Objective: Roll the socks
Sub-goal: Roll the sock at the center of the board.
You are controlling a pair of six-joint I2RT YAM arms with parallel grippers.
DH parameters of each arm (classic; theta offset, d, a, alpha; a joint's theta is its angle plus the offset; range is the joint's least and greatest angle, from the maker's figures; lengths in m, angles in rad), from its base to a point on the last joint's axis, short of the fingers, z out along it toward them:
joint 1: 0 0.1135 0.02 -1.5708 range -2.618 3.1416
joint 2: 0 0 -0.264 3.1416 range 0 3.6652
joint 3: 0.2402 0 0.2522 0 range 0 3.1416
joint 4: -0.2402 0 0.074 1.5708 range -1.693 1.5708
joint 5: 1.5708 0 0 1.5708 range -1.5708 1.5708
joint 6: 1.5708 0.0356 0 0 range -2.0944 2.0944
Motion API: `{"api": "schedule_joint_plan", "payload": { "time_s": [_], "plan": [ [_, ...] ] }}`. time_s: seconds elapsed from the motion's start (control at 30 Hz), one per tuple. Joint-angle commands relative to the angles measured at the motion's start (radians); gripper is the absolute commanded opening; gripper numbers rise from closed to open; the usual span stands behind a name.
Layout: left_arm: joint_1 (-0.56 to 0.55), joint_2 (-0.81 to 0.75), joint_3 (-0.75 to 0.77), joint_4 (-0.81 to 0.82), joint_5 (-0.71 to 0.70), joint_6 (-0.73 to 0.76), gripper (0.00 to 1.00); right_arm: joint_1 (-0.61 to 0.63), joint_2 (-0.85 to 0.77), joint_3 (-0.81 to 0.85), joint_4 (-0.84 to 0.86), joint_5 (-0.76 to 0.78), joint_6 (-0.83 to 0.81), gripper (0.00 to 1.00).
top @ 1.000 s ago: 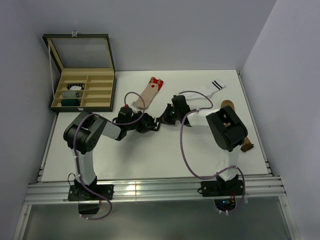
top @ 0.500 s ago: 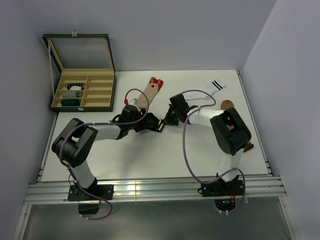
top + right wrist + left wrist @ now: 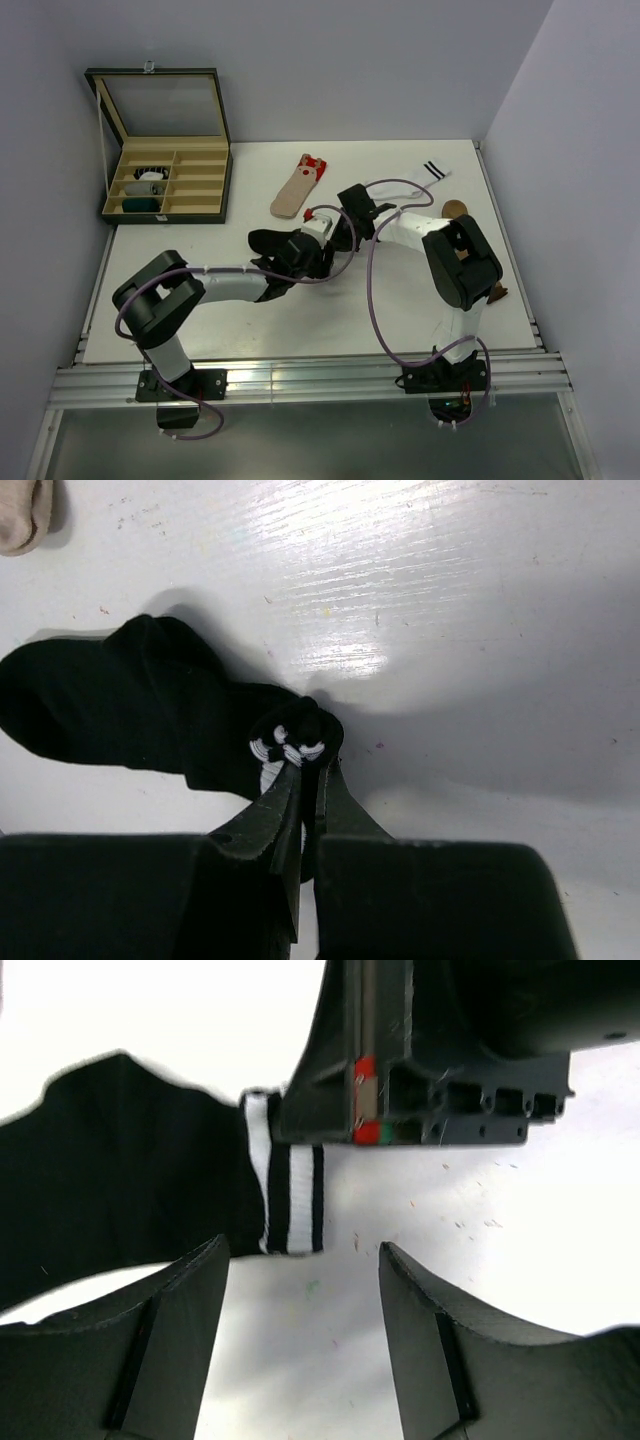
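The black sock point(image 3: 120, 1165) lies flat on the white table, its white-striped cuff point(image 3: 290, 1200) bunched at one end. My right gripper point(image 3: 308, 765) is shut on that cuff, and its dark body point(image 3: 430, 1060) fills the top of the left wrist view. My left gripper point(image 3: 303, 1290) stands open just short of the cuff, over bare table with nothing between its fingers point(image 3: 170, 1340). From above, both grippers meet mid-table, left gripper point(image 3: 325, 250) and right gripper point(image 3: 340, 232), with the black sock point(image 3: 266, 240) to their left.
A beige sock with a red cuff point(image 3: 298, 187) lies behind the grippers. A white sock with black stripes point(image 3: 425, 175) and a brown sock point(image 3: 455, 210) lie at the back right. An open compartment box point(image 3: 165, 150) holding rolled socks stands at the far left.
My left gripper has opened and let go of the black sock, and its arm has swung right, nearer the front. The right gripper keeps its hold on the cuff.
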Motion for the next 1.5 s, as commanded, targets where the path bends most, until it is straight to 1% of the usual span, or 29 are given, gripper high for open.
{"api": "schedule_joint_plan", "payload": {
  "time_s": [0.0, 0.27, 0.47, 0.57, 0.67, 0.7, 0.77, 0.83, 0.93, 0.97, 1.03, 1.07, 1.1, 1.17, 1.23, 1.27, 1.3, 1.33, 1.4, 1.43, 1.47],
  "plan": [
    [-0.019, 0.031, 0.048, 0.075, -0.087, 0.123, 0.65, 0.001, 0.013, 0.034, -0.054, 0.014, 0.006, 0.00],
    [-0.060, 0.101, 0.085, 0.115, -0.127, 0.197, 0.62, 0.001, 0.029, 0.036, -0.047, -0.006, 0.006, 0.00],
    [-0.083, 0.163, 0.118, 0.094, -0.133, 0.209, 0.56, 0.001, 0.035, 0.039, -0.045, -0.018, 0.006, 0.00],
    [-0.089, 0.181, 0.132, 0.071, -0.152, 0.200, 0.51, 0.001, 0.033, 0.039, -0.045, -0.018, 0.006, 0.00],
    [-0.089, 0.196, 0.148, 0.046, -0.163, 0.188, 0.39, 0.001, 0.032, 0.040, -0.043, -0.021, 0.006, 0.00],
    [-0.089, 0.201, 0.155, 0.034, -0.166, 0.184, 0.25, 0.001, 0.030, 0.039, -0.042, -0.029, 0.005, 0.00],
    [-0.089, 0.210, 0.161, 0.026, -0.176, 0.180, 0.08, 0.000, 0.027, 0.037, -0.033, -0.033, 0.004, 0.00],
    [-0.089, 0.212, 0.163, 0.023, -0.179, 0.178, 0.01, 0.000, 0.017, 0.027, -0.021, -0.042, 0.004, 0.00],
    [-0.088, 0.199, 0.154, 0.029, -0.178, 0.174, 0.01, -0.009, -0.008, -0.004, 0.022, -0.065, 0.009, 0.00],
    [-0.086, 0.193, 0.151, 0.032, -0.172, 0.166, 0.01, -0.012, -0.020, -0.016, 0.057, -0.070, 0.011, 0.05],
    [-0.074, 0.177, 0.139, 0.036, -0.155, 0.151, 0.01, -0.023, -0.055, -0.052, 0.093, -0.079, 0.018, 0.13],
    [-0.066, 0.172, 0.137, 0.031, -0.138, 0.129, 0.00, -0.026, -0.069, -0.065, 0.137, -0.087, 0.021, 0.17],
    [-0.054, 0.166, 0.134, 0.028, -0.103, 0.117, 0.01, -0.031, -0.083, -0.091, 0.159, -0.092, 0.026, 0.24],
    [-0.020, 0.149, 0.126, 0.023, -0.066, 0.074, 0.00, -0.045, -0.126, -0.117, 0.223, -0.096, 0.038, 0.32],
    [0.018, 0.127, 0.114, 0.022, 0.009, 0.019, 0.00, -0.057, -0.173, -0.157, 0.275, -0.078, 0.047, 0.48],
    [0.032, 0.123, 0.111, 0.022, 0.043, -0.004, 0.00, -0.061, -0.190, -0.171, 0.280, -0.072, 0.055, 0.48],
    [0.049, 0.118, 0.105, 0.017, 0.075, -0.029, 0.00, -0.066, -0.204, -0.199, 0.309, -0.064, 0.067, 0.54],
    [0.084, 0.114, 0.102, 0.016, 0.157, -0.053, 0.00, -0.071, -0.235, -0.213, 0.328, -0.058, 0.072, 0.56],
    [0.121, 0.110, 0.089, 0.038, 0.228, -0.127, 0.00, -0.081, -0.261, -0.245, 0.361, -0.040, 0.083, 0.61],
    [0.151, 0.109, 0.074, 0.045, 0.251, -0.151, 0.00, -0.086, -0.282, -0.253, 0.371, -0.033, 0.083, 0.62],
    [0.165, 0.110, 0.068, 0.054, 0.315, -0.199, 0.00, -0.088, -0.292, -0.260, 0.386, -0.029, 0.081, 0.63]
  ]
}}
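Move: The striped cuff of the black sock, still pinched at its farther part by the shut right fingers, is about 3 cm ahead of the open left hand, 2 cm to its right and 3 cm below. The sock's foot stretches out some 14 cm to the left hand's left and 6 cm ahead; the reindeer sock lies about 21 cm ahead and 8 cm left. From the right hand, the cuff's middle is about 2 cm back, straight below by 1 cm. While the right fingers keep their pinch on the cuff, the left hand eases down, right and slightly forward, about 4 cm in all, rolling some 10 degrees, and shuts on the near end of the striped cuff. The right hand then opens, lets go of the cuff and rises about 5 cm, drifting a little right, as the left, still gripping, carries the cuff about 3 cm forward and left and rolls back. ##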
